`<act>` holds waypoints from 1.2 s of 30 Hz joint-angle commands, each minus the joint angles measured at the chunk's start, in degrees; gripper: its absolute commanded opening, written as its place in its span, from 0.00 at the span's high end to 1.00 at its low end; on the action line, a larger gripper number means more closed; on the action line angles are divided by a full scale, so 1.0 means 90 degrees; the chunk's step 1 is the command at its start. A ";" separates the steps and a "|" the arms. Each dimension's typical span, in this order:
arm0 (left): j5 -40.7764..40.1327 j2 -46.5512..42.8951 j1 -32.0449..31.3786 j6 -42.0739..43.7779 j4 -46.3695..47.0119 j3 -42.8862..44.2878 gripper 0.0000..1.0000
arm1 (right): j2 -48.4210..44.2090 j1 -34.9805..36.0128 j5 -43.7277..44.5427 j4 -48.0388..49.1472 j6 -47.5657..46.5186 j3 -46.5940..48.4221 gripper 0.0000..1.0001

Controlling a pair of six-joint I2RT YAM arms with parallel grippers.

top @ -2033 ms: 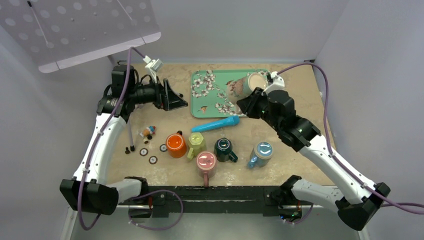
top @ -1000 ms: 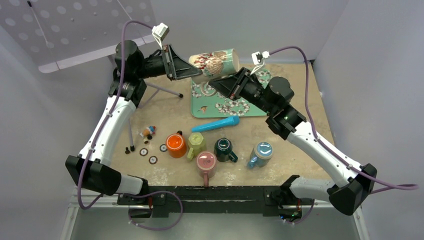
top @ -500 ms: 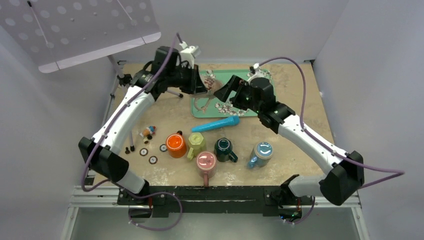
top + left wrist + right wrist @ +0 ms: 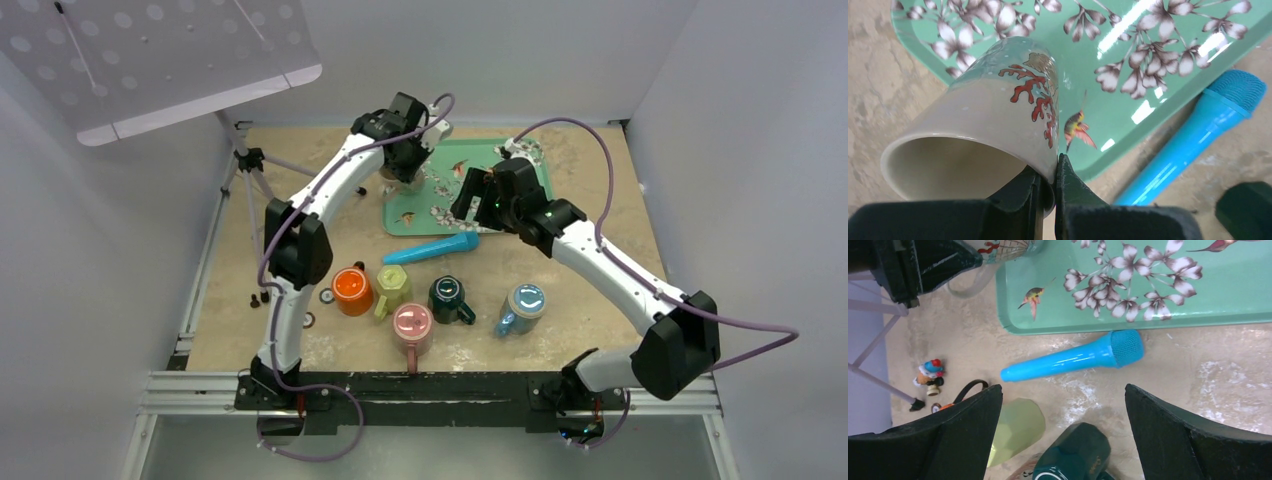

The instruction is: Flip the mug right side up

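The mug (image 4: 993, 115) is cream with red coral prints and a teal band. It is held tilted above the left corner of the floral green tray (image 4: 1158, 30), with its open mouth facing the left wrist camera. My left gripper (image 4: 1054, 167) is shut on its rim, one finger inside and one outside. From above, the left gripper (image 4: 408, 168) covers most of the mug. In the right wrist view the mug (image 4: 1003, 247) and its handle show at the top left. My right gripper (image 4: 1063, 390) is wide open and holds nothing; it hangs over the tray's near edge (image 4: 468, 205).
A blue toy microphone (image 4: 432, 249) lies just in front of the tray (image 4: 520, 165). Nearer the arms stand orange (image 4: 352, 288), yellow-green (image 4: 392, 288), pink (image 4: 412, 325), dark green (image 4: 449, 297) and blue (image 4: 522, 305) mugs. A tripod (image 4: 250, 160) and a small toy (image 4: 928, 372) sit to the left.
The mug came down from mid-air, where both grippers held it, to above the tray's left corner. The right gripper opened, let go and drew back; the left one stays shut on the rim.
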 commanded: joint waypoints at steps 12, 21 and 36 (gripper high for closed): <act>0.0157 0.0800 0.0069 0.2370 -0.0965 0.1884 1.00 | -0.0151 -0.0046 0.0360 -0.0999 -0.0870 0.0467 0.04; 0.0457 0.0220 0.0055 0.4291 -0.1676 0.1141 1.00 | -0.0096 -0.0047 0.0350 -0.0965 -0.1065 0.0622 0.04; 0.1164 -0.0570 0.0041 0.3991 -0.1508 0.1185 0.35 | -0.0746 -0.0014 -0.0673 -0.1093 -0.1913 0.0165 0.06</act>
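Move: The mug already hangs rim-up from the left fingers, its middle about 3 cm ahead, 3 cm left and 5 cm below them. Its spot, the tray's left end, is about 2 cm ahead, 2 cm left and 14 cm below. From the left hand the tray's centre is 6 cm ahead and 12 cm right; the microphone's middle 10 cm back and 4 cm right; the tripod foot 4 cm ahead and 12 cm left. From the right hand, the mug is 13 cm ahead, 15 cm left and 8 cm below. The mug, still pinched at the rim by the left fingers, is eased about 2.5 cm forward and as much down to the tray, then brought back and left some 5 cm while the wrist turns about 35 degrees clockwise and its left side tips up. The fingers then open, let go of the rim and start upward. The right hand, jaws staying wide, shifts about 2 cm right. ##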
